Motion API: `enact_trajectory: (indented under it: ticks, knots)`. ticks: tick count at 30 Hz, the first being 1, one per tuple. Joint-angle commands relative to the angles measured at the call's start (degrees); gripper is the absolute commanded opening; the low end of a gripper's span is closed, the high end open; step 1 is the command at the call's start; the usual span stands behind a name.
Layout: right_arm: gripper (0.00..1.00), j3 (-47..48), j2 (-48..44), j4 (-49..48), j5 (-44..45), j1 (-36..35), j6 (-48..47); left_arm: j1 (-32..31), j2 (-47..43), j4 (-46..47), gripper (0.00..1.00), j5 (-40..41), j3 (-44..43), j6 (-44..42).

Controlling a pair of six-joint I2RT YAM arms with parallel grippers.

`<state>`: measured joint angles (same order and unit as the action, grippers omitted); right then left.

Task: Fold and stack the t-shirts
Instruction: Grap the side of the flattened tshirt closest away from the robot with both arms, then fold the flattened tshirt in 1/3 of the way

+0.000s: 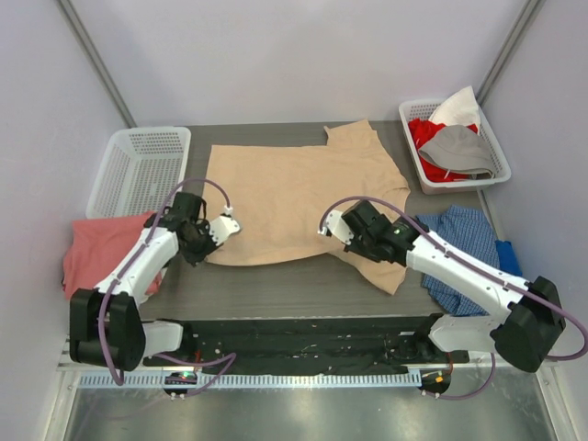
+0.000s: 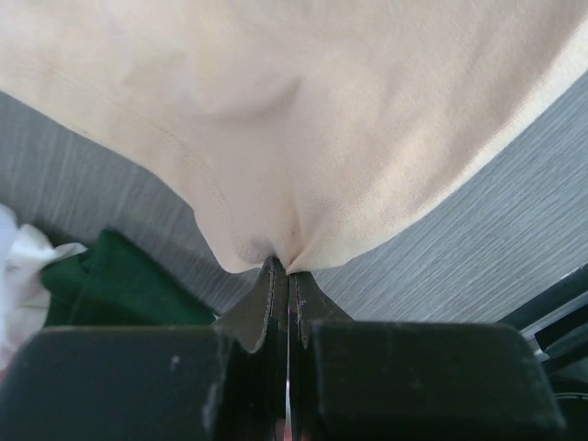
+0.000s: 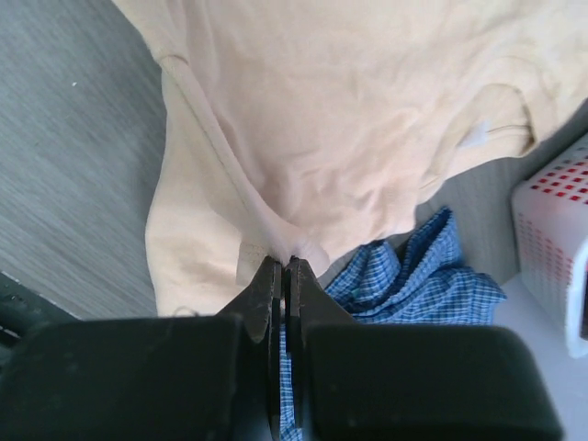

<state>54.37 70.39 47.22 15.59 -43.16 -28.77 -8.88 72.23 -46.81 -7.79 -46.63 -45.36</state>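
Observation:
A large tan t-shirt (image 1: 294,193) lies spread across the middle of the table, collar toward the right. My left gripper (image 1: 230,225) is shut on its near left hem corner; in the left wrist view the tan cloth (image 2: 303,110) puckers into the tips of that gripper (image 2: 288,262). My right gripper (image 1: 328,225) is shut on the shirt near the lower sleeve seam, and the fabric (image 3: 349,119) bunches between its tips (image 3: 285,262). A salmon-pink t-shirt (image 1: 101,248) lies folded at the table's left edge, under the left arm.
A blue plaid shirt (image 1: 459,239) lies crumpled at the right, beneath the right arm (image 3: 413,276). An empty white basket (image 1: 142,165) stands at back left. A second white basket (image 1: 455,147) at back right holds red, grey and white clothes. Green cloth (image 2: 119,289) shows near the left gripper.

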Motion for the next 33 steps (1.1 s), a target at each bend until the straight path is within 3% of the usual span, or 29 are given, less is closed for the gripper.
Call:
enact_trajectory:
  ticks: [1,12,33]
  knots:
    - [0.01,5.65,0.36,0.41,3.65,0.44,-2.86,0.09,-0.25,-1.44,0.00,-0.47,-4.25,0.54]
    - [0.01,14.00,8.26,-1.08,6.99,1.23,-8.30,0.01,9.58,-0.30,0.00,1.11,-16.29,0.45]
    - [0.01,29.65,26.90,-3.98,8.57,10.99,-17.10,0.36,26.64,-0.13,0.00,4.81,-32.90,-1.48]
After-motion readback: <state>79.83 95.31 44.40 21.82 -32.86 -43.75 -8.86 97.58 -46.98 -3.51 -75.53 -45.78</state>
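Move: The shirt's far edge, where the held near edge is being taken, lies about 33 cm ahead of the left hand and 5 cm below it. The white basket is some 24 cm ahead and 15 cm left of that hand, the pink cloth 23 cm left and 2 cm ahead. From the right hand the far edge is roughly 31 cm ahead, 10 cm down; the blue cloth lies level, 29 cm right. Both hands keep pinching the shirt's near edge, carrying it forward about 13 cm and slightly up towards the far edge. ##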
